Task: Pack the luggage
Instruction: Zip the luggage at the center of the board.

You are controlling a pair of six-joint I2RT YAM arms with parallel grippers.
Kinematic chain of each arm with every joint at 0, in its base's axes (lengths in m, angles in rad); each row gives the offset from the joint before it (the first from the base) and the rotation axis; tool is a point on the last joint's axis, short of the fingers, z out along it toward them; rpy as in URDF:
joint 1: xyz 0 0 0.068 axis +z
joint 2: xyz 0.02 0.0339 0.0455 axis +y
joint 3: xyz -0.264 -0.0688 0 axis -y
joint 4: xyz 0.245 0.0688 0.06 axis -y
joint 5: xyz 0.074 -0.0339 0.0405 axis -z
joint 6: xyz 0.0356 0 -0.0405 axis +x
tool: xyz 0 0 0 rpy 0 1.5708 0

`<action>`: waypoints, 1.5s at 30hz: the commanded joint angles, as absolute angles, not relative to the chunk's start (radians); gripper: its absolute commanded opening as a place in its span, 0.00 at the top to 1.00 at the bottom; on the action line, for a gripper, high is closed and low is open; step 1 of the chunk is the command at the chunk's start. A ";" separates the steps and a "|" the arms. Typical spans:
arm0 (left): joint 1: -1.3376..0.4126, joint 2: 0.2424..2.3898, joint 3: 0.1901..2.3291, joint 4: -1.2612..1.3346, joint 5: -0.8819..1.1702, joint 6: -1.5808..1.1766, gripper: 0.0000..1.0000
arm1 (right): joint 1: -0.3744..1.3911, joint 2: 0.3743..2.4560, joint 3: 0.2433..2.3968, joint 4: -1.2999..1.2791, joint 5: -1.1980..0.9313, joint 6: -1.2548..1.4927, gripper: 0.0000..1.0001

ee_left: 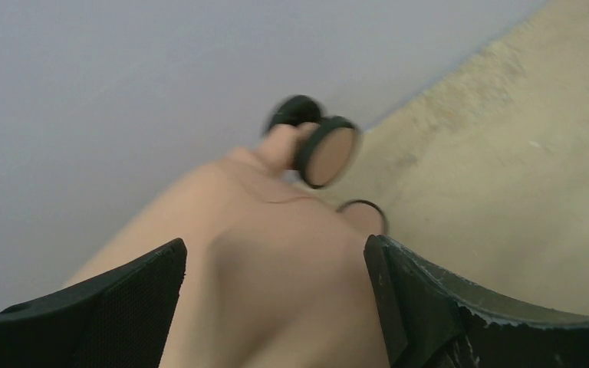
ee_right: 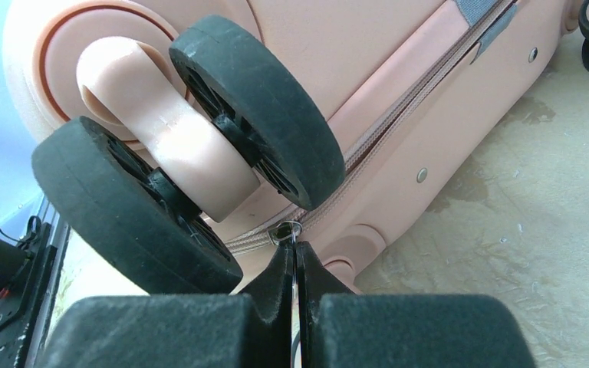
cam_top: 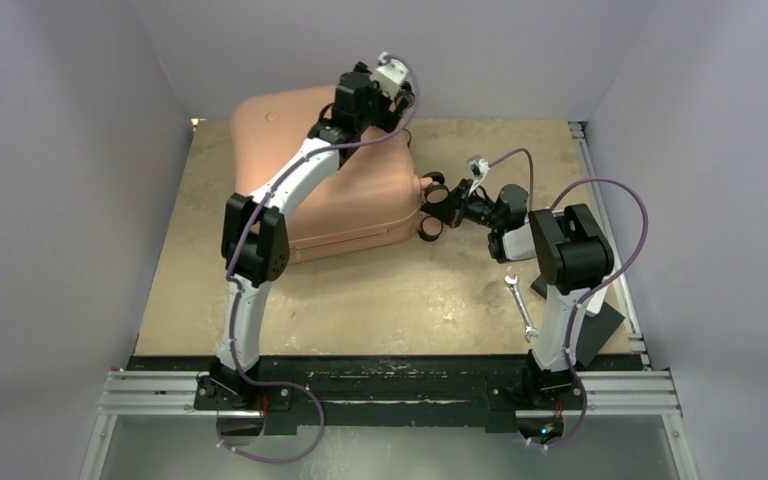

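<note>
The salmon-pink luggage [cam_top: 345, 190] lies shut on the table at the back left, its dark wheels [cam_top: 436, 190] facing right. My left gripper [cam_top: 385, 100] is open over the case's far right corner; the pink shell [ee_left: 276, 291] fills the gap between its fingers [ee_left: 410, 295], and I cannot tell whether they touch it. My right gripper [ee_right: 294, 253] is shut on the thin metal zipper pull [ee_right: 286, 231] at the zipper seam, just below a double wheel [ee_right: 199, 153] on the case's right side.
A silver wrench [cam_top: 521, 305] lies on the table in front of the right arm. A black wedge-shaped pad [cam_top: 600, 330] sits at the right edge by the right arm's base. Grey walls enclose the table on three sides.
</note>
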State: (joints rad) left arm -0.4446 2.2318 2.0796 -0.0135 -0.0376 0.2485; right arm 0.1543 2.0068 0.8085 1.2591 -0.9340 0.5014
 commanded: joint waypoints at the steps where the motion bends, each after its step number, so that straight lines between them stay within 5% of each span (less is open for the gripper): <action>1: -0.610 2.180 2.109 -0.188 -0.080 0.417 0.13 | 0.124 2.023 0.826 1.293 -0.837 0.478 1.00; 10: -0.755 2.293 2.073 0.089 -0.558 0.668 0.12 | 0.124 2.025 0.804 1.336 -0.836 0.485 1.00; 19: -0.758 2.298 2.035 0.275 -0.724 0.810 0.12 | 0.124 2.035 0.793 1.377 -0.850 0.500 1.00; 23: -0.758 2.275 2.020 0.241 -0.695 0.812 0.12 | 0.124 2.039 0.797 1.386 -0.851 0.511 1.00; 30: -0.764 2.209 2.017 -0.222 -0.339 0.777 0.23 | 0.121 2.010 0.790 1.341 -0.822 0.458 1.00; 45: -0.771 2.229 2.077 -0.717 -0.169 0.779 0.38 | 0.103 2.046 0.814 1.328 -0.731 0.504 1.00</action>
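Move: The left hand, open above the luggage's far right corner, has the near upper caster roughly 15 cm back, 6 cm to its right and 8 cm below. The zipper pull is some 18 cm back, 5 cm right and 14 cm below it, while the far caster stands about 7 cm ahead, neither left nor right, 6 cm lower. The right hand already has the zipper pull between its shut fingertips, with the near caster about 2 cm ahead, 1 cm right and 6 cm above. The right fingers keep their pinch on the zipper pull, staying in place at the near corner. Above, the left hand sweeps back and right towards the near caster, swings part-way forward and left again, then comes back, right and down, netting about 10 cm back, 11 right and 6 down; its left side rolls up some 40 degrees, it turns slightly clockwise, and the fingers partly close. ##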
